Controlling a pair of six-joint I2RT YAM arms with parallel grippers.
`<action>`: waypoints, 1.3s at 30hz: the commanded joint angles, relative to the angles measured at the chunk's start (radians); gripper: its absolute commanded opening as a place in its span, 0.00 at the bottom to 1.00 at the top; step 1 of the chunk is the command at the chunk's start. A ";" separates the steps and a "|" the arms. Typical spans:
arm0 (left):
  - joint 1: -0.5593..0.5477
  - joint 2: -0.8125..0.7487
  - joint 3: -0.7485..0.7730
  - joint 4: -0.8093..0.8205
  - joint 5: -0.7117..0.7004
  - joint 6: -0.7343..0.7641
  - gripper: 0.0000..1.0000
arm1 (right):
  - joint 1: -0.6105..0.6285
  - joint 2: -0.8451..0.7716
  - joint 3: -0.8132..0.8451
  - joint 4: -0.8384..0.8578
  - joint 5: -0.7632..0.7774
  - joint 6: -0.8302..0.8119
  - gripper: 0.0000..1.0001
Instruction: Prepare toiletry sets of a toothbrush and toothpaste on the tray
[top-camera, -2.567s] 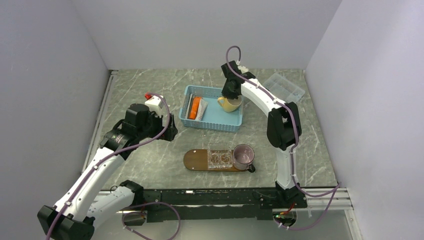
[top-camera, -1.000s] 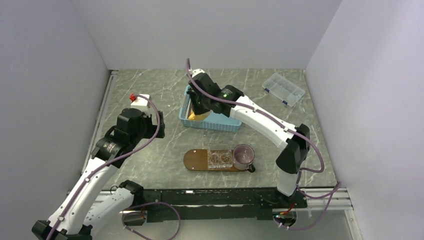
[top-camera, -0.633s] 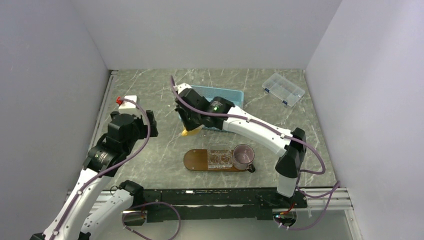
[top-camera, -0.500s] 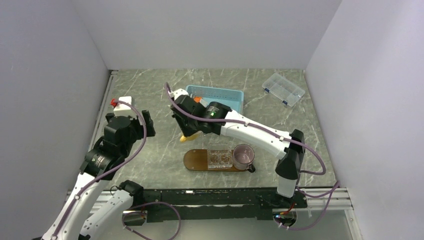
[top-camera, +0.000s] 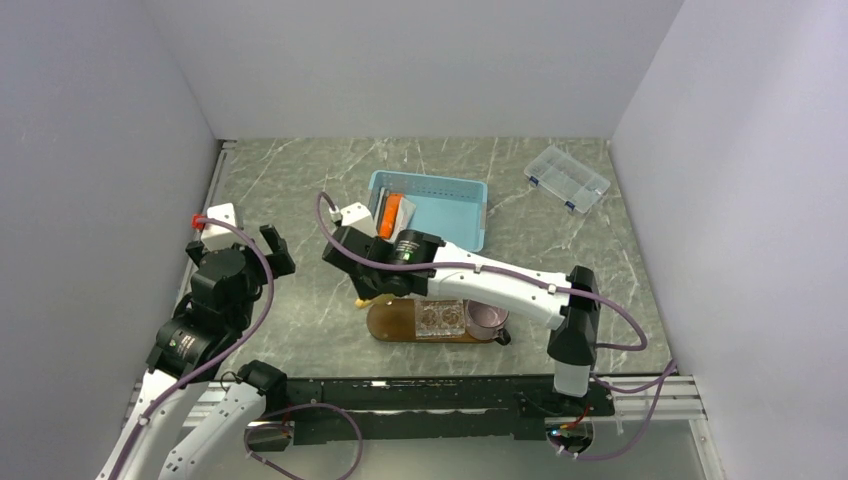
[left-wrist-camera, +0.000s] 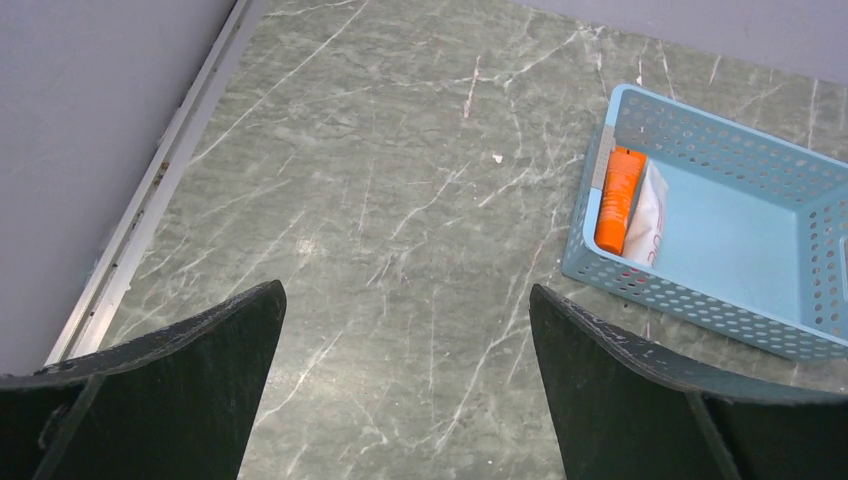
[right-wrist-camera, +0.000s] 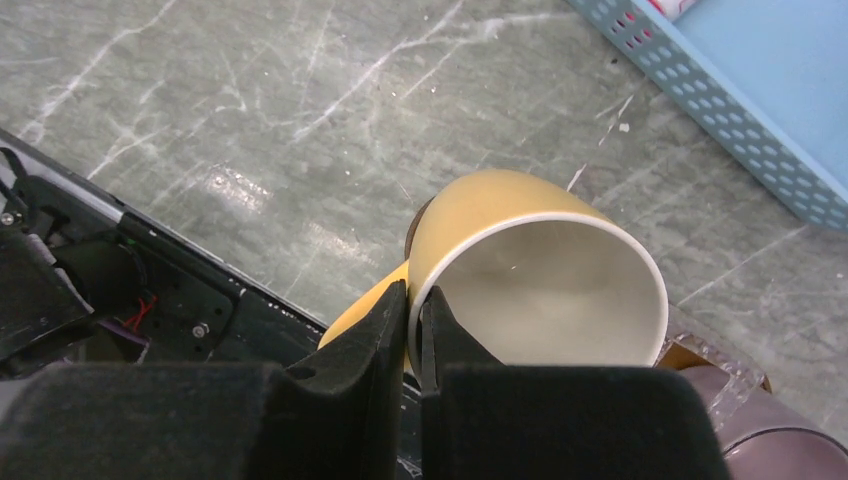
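My right gripper (right-wrist-camera: 415, 300) is shut on the rim of a yellow cup (right-wrist-camera: 480, 215), one finger inside and one outside. It holds the cup (top-camera: 363, 298) tilted just above the left end of the dark wooden tray (top-camera: 392, 322). An orange toothpaste (left-wrist-camera: 620, 185) and a white toothpaste (left-wrist-camera: 648, 215) lie at the left end of the blue basket (left-wrist-camera: 690, 310). Beside the orange tube a thin grey strip (left-wrist-camera: 600, 168) runs along the basket wall; I cannot tell whether it is a toothbrush. My left gripper (left-wrist-camera: 405, 290) hangs open over bare table, left of the basket.
A clear glass (top-camera: 440, 318) and a purple mug (top-camera: 487, 320) stand on the tray's middle and right end. A clear compartment box (top-camera: 567, 178) lies at the back right. Grey walls close in the table on three sides.
My right arm lifted the yellow cup out of the basket and swung it left and toward me to the tray's left end. My left arm drew back toward the left wall, still open.
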 joint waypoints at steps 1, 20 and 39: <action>0.002 -0.006 -0.002 0.007 -0.026 -0.016 0.99 | 0.020 0.011 0.016 -0.013 0.084 0.080 0.00; 0.002 -0.014 -0.006 0.017 -0.007 -0.009 0.99 | 0.061 0.097 -0.012 -0.066 0.091 0.167 0.00; 0.002 -0.020 -0.006 0.011 -0.017 -0.013 0.99 | 0.065 0.101 -0.080 -0.059 0.095 0.208 0.00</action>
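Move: The left end of the wooden tray, where the yellow mug in the right hand is headed, lies about 5 cm to that hand's right, roughly level fore and aft and some 19 cm below it. The clear holder on the tray is around 14 cm to the hand's right, with the purple mug about 24 cm right, both nearly level with it; the blue basket's middle is 22 cm ahead and 11 cm right. From the idle left hand, that tray end lies roughly 25 cm right, 5 cm back and 26 cm below. The yellow mug, still pinched by its wall beside the handle, is lowered about 9 cm by the right hand towards the tray's bare left end, next to the clear holder. The hand draws back some 3 cm as it sinks, mostly early on, and eases slightly right at the end; the fingers tip some 10 degrees steeper and keep their hold. ##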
